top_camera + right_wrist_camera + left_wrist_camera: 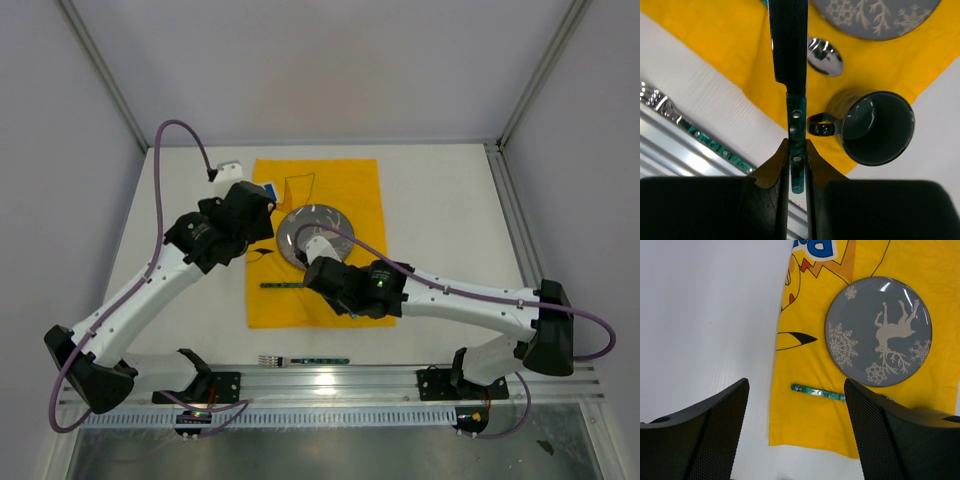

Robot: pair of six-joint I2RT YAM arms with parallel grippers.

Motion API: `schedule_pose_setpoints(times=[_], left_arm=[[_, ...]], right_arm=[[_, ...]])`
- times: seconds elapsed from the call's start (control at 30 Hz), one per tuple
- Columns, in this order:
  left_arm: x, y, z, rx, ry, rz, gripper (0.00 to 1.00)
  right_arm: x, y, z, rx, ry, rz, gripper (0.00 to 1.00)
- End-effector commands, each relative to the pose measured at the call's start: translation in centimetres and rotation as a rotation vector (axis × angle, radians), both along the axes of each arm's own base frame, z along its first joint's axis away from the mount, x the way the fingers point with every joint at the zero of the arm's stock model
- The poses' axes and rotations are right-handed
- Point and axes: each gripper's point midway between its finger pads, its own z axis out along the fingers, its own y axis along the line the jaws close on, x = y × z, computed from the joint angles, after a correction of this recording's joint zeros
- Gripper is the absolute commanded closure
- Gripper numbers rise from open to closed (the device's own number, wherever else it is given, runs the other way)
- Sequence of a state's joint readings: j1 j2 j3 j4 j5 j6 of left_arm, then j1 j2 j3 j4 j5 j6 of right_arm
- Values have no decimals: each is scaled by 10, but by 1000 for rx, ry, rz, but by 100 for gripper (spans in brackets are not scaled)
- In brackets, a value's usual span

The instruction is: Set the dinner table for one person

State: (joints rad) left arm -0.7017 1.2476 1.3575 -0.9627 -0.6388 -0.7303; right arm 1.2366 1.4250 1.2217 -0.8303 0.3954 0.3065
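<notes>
My right gripper [796, 145] is shut on the green handle of a knife [790, 45], whose dark blade points away over the yellow cloth [350, 185]. From above, the right gripper [318, 270] hangs just below the grey reindeer plate [305, 222]. A spoon [825, 56] lies on the cloth under the blade; its green handle [817, 391] shows in front of the plate [879, 331]. My left gripper [796, 385] is open and empty above the cloth's left edge. The white dinner table [450, 220] carries everything.
A dark mug [875, 127] stands on the cloth's near right corner, beside my right gripper. A green-handled fork [300, 359] lies on the table by the metal rail [330, 382] at the front. Grey walls enclose the table on three sides.
</notes>
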Motion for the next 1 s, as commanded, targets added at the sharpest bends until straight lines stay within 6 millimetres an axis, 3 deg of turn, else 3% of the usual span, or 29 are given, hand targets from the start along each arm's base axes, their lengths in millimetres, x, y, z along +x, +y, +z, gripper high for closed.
schedule_pose_setpoints(times=[0.0, 0.37, 0.6, 0.7, 0.73, 0.97], left_arm=[[-3, 8, 1, -15, -19, 49, 21], [-13, 12, -17, -106, -30, 119, 22], [-16, -6, -41, -188, 9, 73, 26], [-15, -9, -40, -213, -16, 50, 25], [-15, -9, -39, -210, -25, 40, 25], [-17, -11, -42, -236, -48, 12, 25]], right_arm=[[37, 5, 45, 133, -162, -173, 97], [96, -15, 74, 337, -215, -504, 97], [129, -19, 95, 513, -201, -621, 97], [137, -21, 94, 600, -135, -681, 97], [144, -30, 91, 625, -121, -724, 97], [156, -21, 89, 844, 21, -843, 97]])
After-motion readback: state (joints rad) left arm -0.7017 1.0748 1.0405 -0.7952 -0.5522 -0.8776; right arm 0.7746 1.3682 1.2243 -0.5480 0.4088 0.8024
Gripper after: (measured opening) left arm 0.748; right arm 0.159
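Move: The right hand already holds the knife by its handle. The bare strip of placemat right of the plate lies about 25 cm ahead, 9 cm to its right and 13 cm below; the plate's middle is some 24 cm ahead and 6 cm left, the mug 8 cm ahead and 8 cm right, and the spoon 11 cm ahead and 10 cm left. From the left hand, that strip is roughly 13 cm ahead, 30 cm right and 23 cm below. Keeping its pinch on the knife handle, the right hand carries the knife forward about 15 cm while rising some 6 cm and edging right, towards the strip beside the plate, turning clockwise roughly 45 degrees and rolling its left side up so that the blade swings from forward-left to forward and slightly right. Meanwhile the left hand, empty and still open, sinks about 5 cm and draws back a little, rolling its left side down slightly. ##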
